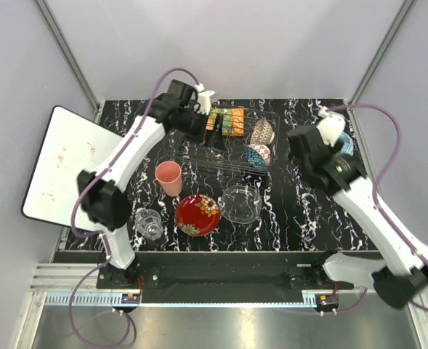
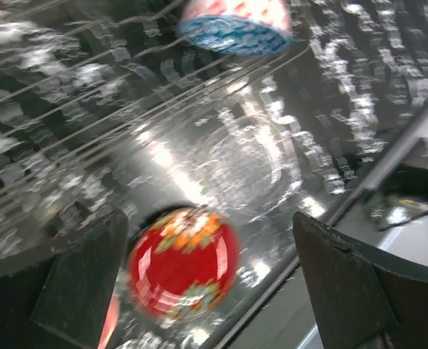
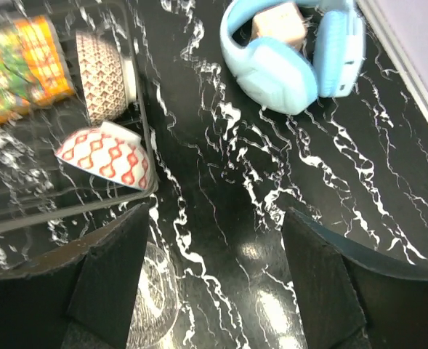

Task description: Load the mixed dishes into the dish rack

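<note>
The dish rack (image 1: 221, 149) stands at the back middle of the table. At its right end, on edge, are the small beige patterned bowl (image 1: 262, 131) and the blue patterned bowl (image 1: 256, 155). In front of the rack, on the table, are the pink cup (image 1: 169, 178), the small clear glass cup (image 1: 148, 223), the red floral bowl (image 1: 198, 215) and the clear bowl (image 1: 241, 203). My left gripper (image 1: 208, 129) hangs open over the rack's left part. In its wrist view the red bowl (image 2: 184, 270) shows blurred between the fingers, far below. My right gripper (image 3: 214, 283) is open and holds nothing, just right of the rack (image 3: 137, 94).
An orange-green box (image 1: 228, 121) lies in the rack's back part. Light-blue headphones (image 3: 293, 54) lie at the back right, near the table's edge. A flat white board (image 1: 65, 163) juts out past the table's left side.
</note>
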Motion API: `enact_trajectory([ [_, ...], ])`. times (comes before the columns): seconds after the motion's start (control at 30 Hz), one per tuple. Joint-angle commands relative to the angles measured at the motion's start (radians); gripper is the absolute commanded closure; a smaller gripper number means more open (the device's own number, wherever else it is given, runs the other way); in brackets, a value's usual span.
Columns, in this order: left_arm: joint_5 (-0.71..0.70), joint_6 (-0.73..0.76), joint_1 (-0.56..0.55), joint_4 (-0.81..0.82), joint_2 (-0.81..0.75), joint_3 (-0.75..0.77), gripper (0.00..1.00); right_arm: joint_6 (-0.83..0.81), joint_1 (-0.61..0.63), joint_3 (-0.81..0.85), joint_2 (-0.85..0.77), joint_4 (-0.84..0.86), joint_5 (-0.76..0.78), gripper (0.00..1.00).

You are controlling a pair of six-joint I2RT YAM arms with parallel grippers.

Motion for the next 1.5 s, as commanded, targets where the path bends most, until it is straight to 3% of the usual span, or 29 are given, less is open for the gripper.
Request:
enact_trajectory([
  [0.0, 0.211, -0.172, -0.065, 0.007, 0.168, 0.190, 0.01, 0.027, -0.013, -0.173, -0.247, 0.172, 0.016, 0.18],
  [0.13, 0.340, -0.376, -0.109, 0.170, 0.263, 0.192, 0.01, 0.033, -0.013, -0.296, -0.363, 0.247, 0.019, 0.18],
  [0.33, 0.378, -0.612, -0.119, 0.427, 0.375, 0.161, 0.01, 0.047, -0.013, -0.350, -0.418, 0.252, 0.042, 0.19],
  [0.47, 0.406, -0.711, -0.123, 0.566, 0.443, 0.185, 0.07, 0.050, -0.013, -0.350, -0.420, 0.254, 0.056, 0.19],
  [0.63, 0.349, -0.732, -0.125, 0.583, 0.489, 0.187, 0.08, 0.040, -0.013, -0.346, -0.407, 0.255, 0.062, 0.19],
  [0.8, 0.273, -0.789, -0.126, 0.626, 0.473, 0.135, 0.34, 0.028, -0.013, -0.342, -0.415, 0.257, 0.064, 0.19],
  [1.3, 0.219, -0.872, -0.169, 0.721, 0.532, 0.124, 0.34, 0.028, -0.013, -0.378, -0.472, 0.247, 0.062, 0.20],
  [1.47, 0.211, -0.857, -0.171, 0.722, 0.541, 0.120, 0.40, 0.028, -0.013, -0.382, -0.472, 0.244, 0.068, 0.20],
])
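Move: The red-and-blue bowl leaning in the dish rack lies about 21 cm to the left gripper's right, 3 cm ahead and 12 cm lower. The brown patterned bowl stands some 8 cm beyond it, and the orange box is about 14 cm ahead of the gripper and 6 cm right. The glass dish is roughly 15 cm back and 12 cm right of the gripper. From the right hand, the red-and-blue bowl is about 13 cm left, 5 cm ahead and 14 cm down. Bring the left gripper quickly right, about 19 cm, over the rack to the red-and-blue bowl, sinking some 9 cm and ending about 5 cm farther forward. Swing the fingers some 40 degrees so they point mostly right, and close them about a third once at the bowl's near edge, keeping them well apart. Meanwhile draw the empty right gripper back and right, clear of the rack, and hold it there. ##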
